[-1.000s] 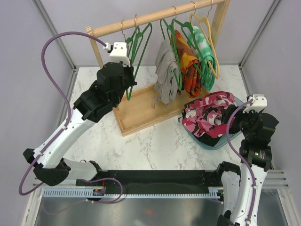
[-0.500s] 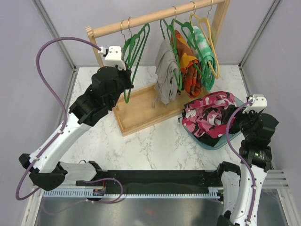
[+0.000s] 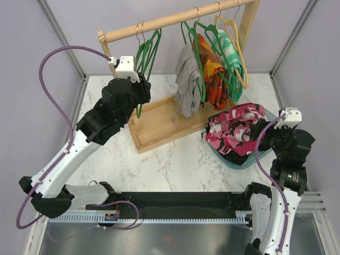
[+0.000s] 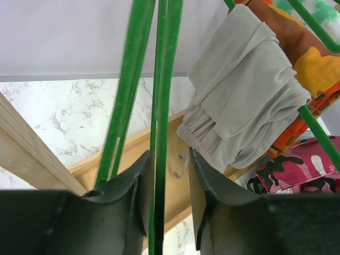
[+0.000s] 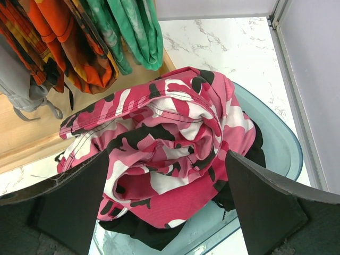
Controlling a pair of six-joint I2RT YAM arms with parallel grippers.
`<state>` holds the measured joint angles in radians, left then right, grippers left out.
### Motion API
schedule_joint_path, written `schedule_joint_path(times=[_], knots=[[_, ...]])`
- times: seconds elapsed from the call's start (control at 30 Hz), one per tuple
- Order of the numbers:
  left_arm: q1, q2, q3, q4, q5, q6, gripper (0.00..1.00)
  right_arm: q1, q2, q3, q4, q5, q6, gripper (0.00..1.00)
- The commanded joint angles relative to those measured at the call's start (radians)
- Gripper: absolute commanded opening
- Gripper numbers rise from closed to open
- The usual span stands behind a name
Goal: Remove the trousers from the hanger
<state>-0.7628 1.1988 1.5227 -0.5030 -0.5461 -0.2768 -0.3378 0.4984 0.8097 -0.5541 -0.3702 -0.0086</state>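
Observation:
Two empty green hangers [image 3: 146, 56] hang at the left end of the wooden rail [image 3: 170, 21]. My left gripper [image 3: 140, 84] is open a little around one hanger's green bar [image 4: 159, 133]; the bar lies against the left finger, with a gap to the right one. Grey trousers [image 3: 187, 79] [image 4: 244, 106], orange-patterned ones [image 3: 213, 79] and green-white ones [image 3: 229, 49] hang on other hangers to the right. Pink camouflage trousers [image 3: 236, 127] [image 5: 170, 143] lie on black trousers [image 5: 143, 234] in a bin. My right gripper [image 3: 270, 135] [image 5: 166, 155] hovers wide open over that pile, holding nothing.
The rack stands on a wooden base tray [image 3: 159, 125] on the marble table [image 3: 175, 164]. The pale blue bin [image 5: 279, 146] sits at the right beside the rack's foot. A yellow hanger [image 3: 234, 29] hangs at the rail's right end. Walls enclose the table on three sides.
My left arm has moved slightly left along the rail, sliding the green hanger towards the rail's left end, and its jaws have parted slightly. The right arm has not moved.

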Motion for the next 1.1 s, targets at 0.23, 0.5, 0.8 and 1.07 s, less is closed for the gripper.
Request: schedule_joint_path(times=[0.23,0.5,0.8,1.07], knots=[[0.005,-0.103,0.008,-0.003,0.118,-0.081,0.69,-0.003,-0.015,0.019,0.019,-0.021,-0.019,0.98],[0.003,-0.188,0.025,-0.012,0.198,-0.107,0.84,-0.003,-0.018,0.019,0.014,-0.030,-0.047,0.98],[0.003,-0.246,0.056,-0.028,0.265,-0.102,0.89,-0.003,-0.011,0.008,0.011,-0.047,-0.059,0.98],[0.003,-0.199,0.117,-0.031,0.434,-0.107,0.96,-0.003,-0.008,-0.018,0.014,-0.053,-0.064,0.98]])
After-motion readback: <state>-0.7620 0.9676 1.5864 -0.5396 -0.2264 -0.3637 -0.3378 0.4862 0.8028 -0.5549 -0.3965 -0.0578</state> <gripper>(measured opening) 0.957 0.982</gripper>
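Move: The just-returned empty green hanger runs between the left hand's part-open fingers, its middle about 6 cm ahead and some 5 cm higher; the other empty hanger stands about 3 cm to the left of it. The grey trousers hang some 11 cm ahead of the left hand, 17 cm to its right and 8 cm lower, with the orange trousers 9 cm farther right and 3 cm farther out. From the right hand, the grey trousers lie about 17 cm ahead, 28 cm left and slightly higher. The empty green hanger is left on the rail as the left hand's fingers go on spreading, from about a third to nearly full open. The hand backs off some 9 cm towards its base and, a moment later, also rises about 9 cm, so the hanger comes out from between the fingers, while the wrist turns nearly 20 degrees clockwise, rolls left side down and tips up a little. ##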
